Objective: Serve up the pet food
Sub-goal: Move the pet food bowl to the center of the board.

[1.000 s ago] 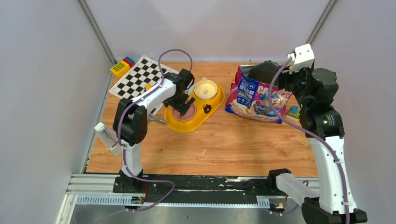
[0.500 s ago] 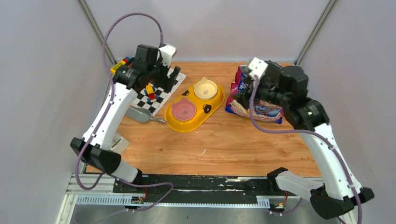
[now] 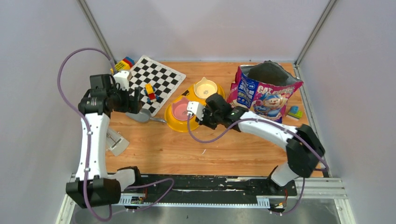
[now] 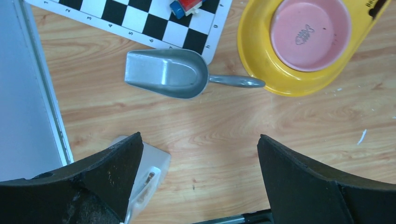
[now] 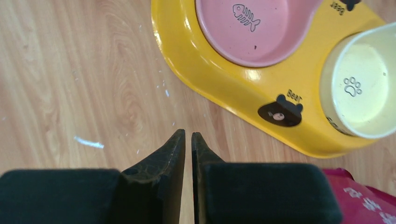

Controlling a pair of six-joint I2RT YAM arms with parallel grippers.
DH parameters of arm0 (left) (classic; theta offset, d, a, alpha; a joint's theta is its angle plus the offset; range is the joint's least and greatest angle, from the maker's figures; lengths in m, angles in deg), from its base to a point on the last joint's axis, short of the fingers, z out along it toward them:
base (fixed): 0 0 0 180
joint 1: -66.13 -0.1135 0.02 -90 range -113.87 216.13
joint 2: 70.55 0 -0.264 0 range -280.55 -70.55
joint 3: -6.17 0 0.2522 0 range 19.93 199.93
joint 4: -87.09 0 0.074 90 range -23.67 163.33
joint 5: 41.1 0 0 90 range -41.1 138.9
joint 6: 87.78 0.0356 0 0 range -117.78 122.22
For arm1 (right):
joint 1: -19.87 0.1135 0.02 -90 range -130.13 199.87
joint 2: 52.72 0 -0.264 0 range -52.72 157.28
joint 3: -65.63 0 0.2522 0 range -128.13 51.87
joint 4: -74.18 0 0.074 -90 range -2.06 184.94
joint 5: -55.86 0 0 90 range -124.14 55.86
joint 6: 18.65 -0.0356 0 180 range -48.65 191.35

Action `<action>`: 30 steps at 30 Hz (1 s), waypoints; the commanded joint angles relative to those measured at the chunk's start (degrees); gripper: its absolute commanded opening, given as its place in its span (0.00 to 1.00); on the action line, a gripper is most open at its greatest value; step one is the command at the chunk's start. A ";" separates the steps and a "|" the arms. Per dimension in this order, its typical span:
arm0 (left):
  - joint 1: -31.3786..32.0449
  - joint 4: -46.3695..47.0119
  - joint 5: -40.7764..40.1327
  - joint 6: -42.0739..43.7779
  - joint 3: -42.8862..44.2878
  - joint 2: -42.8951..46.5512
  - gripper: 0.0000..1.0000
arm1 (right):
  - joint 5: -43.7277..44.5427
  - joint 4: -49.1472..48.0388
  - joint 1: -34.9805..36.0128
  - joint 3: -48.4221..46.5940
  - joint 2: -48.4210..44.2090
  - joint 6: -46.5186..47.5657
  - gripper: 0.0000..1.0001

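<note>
The blue-and-pink cat bag (image 3: pixel 261 95) stands at the back right, its open mouth dark. I cannot make out the pet food pellets inside. The yellow feeder (image 3: pixel 176 125) holds a pink bowl (image 3: pixel 181 110) and a cream bowl (image 3: pixel 206 88), both empty. A grey scoop (image 3: pixel 140 115) lies left of it, also empty (image 4: pixel 168 74). My left gripper (image 3: pixel 136 101) hovers over the scoop, open (image 4: pixel 198 140), holding nothing. My right gripper (image 3: pixel 201 119) hangs at the feeder's near rim (image 5: pixel 219 84), shut (image 5: pixel 188 135) on nothing.
A checkerboard mat (image 3: pixel 152 74) with toy blocks (image 3: pixel 149 91) lies at the back left, more blocks (image 3: pixel 122 64) in the corner. A small blue-green block (image 3: pixel 294 112) sits right of the bag. A white plastic piece (image 3: pixel 116 142) rests at the left edge. Grey walls enclose the table.
My left arm swung back from the checkerboard to above the scoop, jaws wide. My right arm left the bag, dropped to the feeder's front, and its jaws closed.
</note>
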 commanded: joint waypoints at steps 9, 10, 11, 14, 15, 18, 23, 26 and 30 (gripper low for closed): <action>-4.82 3.40 4.68 0.90 -5.82 10.66 1.00 | 18.20 -8.68 7.76 -16.80 26.63 -2.80 0.13; -5.32 3.49 5.68 0.87 -6.16 11.08 1.00 | 19.75 -9.18 7.86 -17.81 27.94 -2.97 0.13; -6.34 3.52 6.17 0.73 -6.29 11.79 1.00 | 21.25 -9.55 7.86 -18.67 28.97 -3.32 0.14; -7.91 3.82 7.54 0.66 -6.70 12.71 1.00 | 25.95 -10.99 7.80 -20.11 31.32 -3.76 0.14; -8.06 3.80 7.76 0.61 -6.60 12.87 1.00 | 27.23 -11.51 7.75 -20.17 31.80 -3.54 0.14; -8.47 3.66 8.36 0.45 -6.38 12.89 1.00 | 28.10 -12.59 6.91 -20.32 32.17 -2.95 0.15; -8.86 3.98 8.59 0.22 -6.29 12.99 1.00 | 15.23 -3.45 6.64 -22.74 25.89 -1.83 0.20; -9.28 4.62 8.77 -0.13 -6.58 13.26 1.00 | -0.36 2.55 6.85 -26.53 20.58 -2.80 0.36; -10.19 5.70 9.54 -0.48 -6.66 13.24 1.00 | -7.03 4.99 8.30 -33.29 23.39 -2.67 0.57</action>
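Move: The yellow pet food bowl tray has its middle about 17 cm ahead of the right gripper, 7 cm to its left and 9 cm below. In it the pink bowl is some 13 cm ahead and 12 cm left, the cream bowl 23 cm ahead and 2 cm left. The food bag stands about 18 cm ahead and 24 cm to the right, the scoop 10 cm ahead and 29 cm left. From the left gripper, the tray lies roughly 15 cm ahead, 25 cm right, 20 cm below. Drop the nearly shut right gripper about 9 cm while carrying it 7 cm left and forward to the tray's near side, fingers tipping steeper, then go on forward a few centimetres, low, to nudge the tray. Next lift some 6 cm, easing back and left beside the pink bowl, untilting and opening the fingers halfway. Draw the empty, wide-open left gripper back 3 cm and up 2 cm. ##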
